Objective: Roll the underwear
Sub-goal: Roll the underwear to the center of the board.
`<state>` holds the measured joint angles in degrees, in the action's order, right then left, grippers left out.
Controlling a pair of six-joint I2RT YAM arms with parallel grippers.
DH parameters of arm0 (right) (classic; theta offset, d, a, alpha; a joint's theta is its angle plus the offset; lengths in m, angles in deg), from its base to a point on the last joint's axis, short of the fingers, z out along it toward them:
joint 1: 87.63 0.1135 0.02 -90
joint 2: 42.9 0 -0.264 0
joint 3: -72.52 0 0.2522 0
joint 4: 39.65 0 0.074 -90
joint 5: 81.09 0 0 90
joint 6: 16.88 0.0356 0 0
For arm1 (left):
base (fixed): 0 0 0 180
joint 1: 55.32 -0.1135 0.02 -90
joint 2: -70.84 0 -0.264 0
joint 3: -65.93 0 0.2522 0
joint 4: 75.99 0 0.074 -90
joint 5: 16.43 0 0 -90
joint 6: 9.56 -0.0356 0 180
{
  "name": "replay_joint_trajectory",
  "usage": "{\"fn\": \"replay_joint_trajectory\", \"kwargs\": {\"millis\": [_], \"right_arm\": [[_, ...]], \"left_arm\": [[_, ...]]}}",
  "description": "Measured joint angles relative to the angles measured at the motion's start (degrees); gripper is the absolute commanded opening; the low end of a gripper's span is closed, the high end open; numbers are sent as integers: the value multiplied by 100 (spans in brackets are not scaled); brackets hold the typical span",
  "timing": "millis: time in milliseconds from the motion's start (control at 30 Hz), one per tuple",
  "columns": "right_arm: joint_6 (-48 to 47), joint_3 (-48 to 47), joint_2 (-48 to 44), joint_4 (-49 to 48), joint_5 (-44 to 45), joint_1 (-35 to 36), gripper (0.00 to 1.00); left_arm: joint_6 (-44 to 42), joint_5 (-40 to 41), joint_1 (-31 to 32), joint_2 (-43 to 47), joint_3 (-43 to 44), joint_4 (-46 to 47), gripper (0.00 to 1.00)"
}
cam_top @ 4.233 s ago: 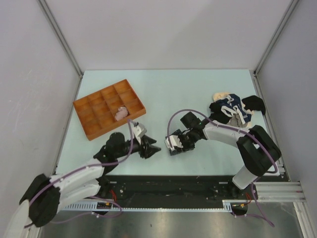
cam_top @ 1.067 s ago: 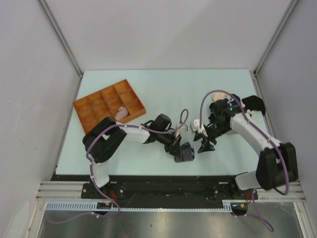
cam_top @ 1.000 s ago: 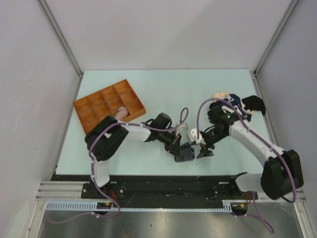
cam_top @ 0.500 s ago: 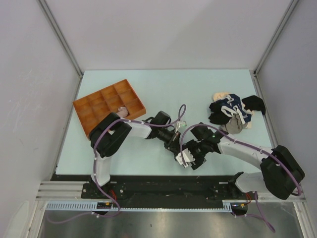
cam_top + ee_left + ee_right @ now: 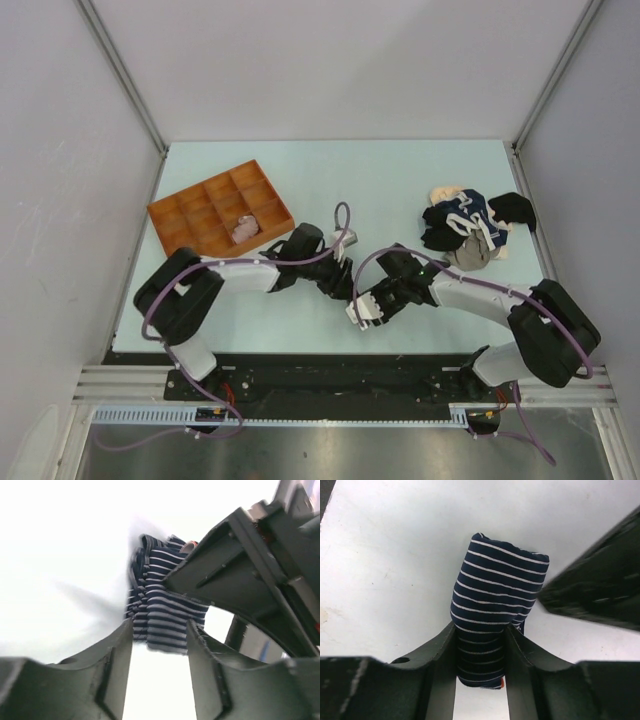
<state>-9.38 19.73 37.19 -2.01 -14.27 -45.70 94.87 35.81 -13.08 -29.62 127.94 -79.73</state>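
The navy white-striped underwear (image 5: 495, 585) is a tight roll on the table, and my right gripper (image 5: 481, 630) is shut on its near end. In the left wrist view the same roll (image 5: 160, 615) lies just past the tips of my left gripper (image 5: 160, 630), which stands open with nothing between its fingers. From above, both grippers meet at the table's front centre, left gripper (image 5: 342, 283) beside right gripper (image 5: 362, 305), and they hide the roll. A pale pink underwear (image 5: 243, 228) sits in one tray compartment. More underwear (image 5: 468, 228) lies heaped at the back right.
The orange compartmented tray (image 5: 190, 215) stands at the left, behind the left arm. White walls close the table on three sides. The right gripper's black finger (image 5: 240, 565) crosses the left wrist view over the roll.
The right gripper swung in from the right and closed on the striped roll. The left gripper, shut on the roll before, has opened and let it go.
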Motion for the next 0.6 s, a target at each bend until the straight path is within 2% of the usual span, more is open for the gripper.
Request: {"fn": "replay_joint_trajectory", "kwargs": {"millis": [133, 200, 267, 367, 567, 600], "right_arm": [[87, -251, 168, 304, -240, -173, 29], [109, -431, 299, 529, -417, -286, 29], [142, -623, 446, 776, -588, -400, 28], [151, -933, 684, 1220, -855, -557, 28], [140, -1456, 1167, 2090, -1298, -761, 27], [136, -1526, 1244, 2186, -1357, -791, 27]], "left_arm": [[-44, 675, -103, 890, -463, 179, 61], [-42, 909, -160, 1338, -789, 380, 65], [7, 1062, -216, 1725, -1154, 616, 75], [175, 1213, -389, 2251, -1834, 1040, 79], [629, 1172, -695, 2511, -2627, 1738, 81], [728, 1150, -704, 2503, -2686, 1856, 89]]}}
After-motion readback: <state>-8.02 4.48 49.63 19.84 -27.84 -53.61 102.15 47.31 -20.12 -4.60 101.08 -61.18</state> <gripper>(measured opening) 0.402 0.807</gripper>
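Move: The striped underwear lies already pinched in the right fingers, its middle some 3 cm to their left, level in reach and about 1 cm lower. From the left hand, just above its left end, that middle is about 5 cm to the right, 1 cm back and 3 cm down. The pink underwear in the box stands roughly 25 cm left and 15 cm forward of the left hand; the pile of underwear is about 23 cm right and 20 cm forward of the right hand. Still pinching the striped underwear by its right end, the right hand stays nearly in place, easing back about 1 cm while the wrist rolls some 25 degrees, tips swinging back towards the base, gap unchanged. The left hand draws away to the left about 8 cm, first rising 4 cm and then sinking slightly, its fingers opening from half to wide and turning about 20 degrees counter-clockwise. ##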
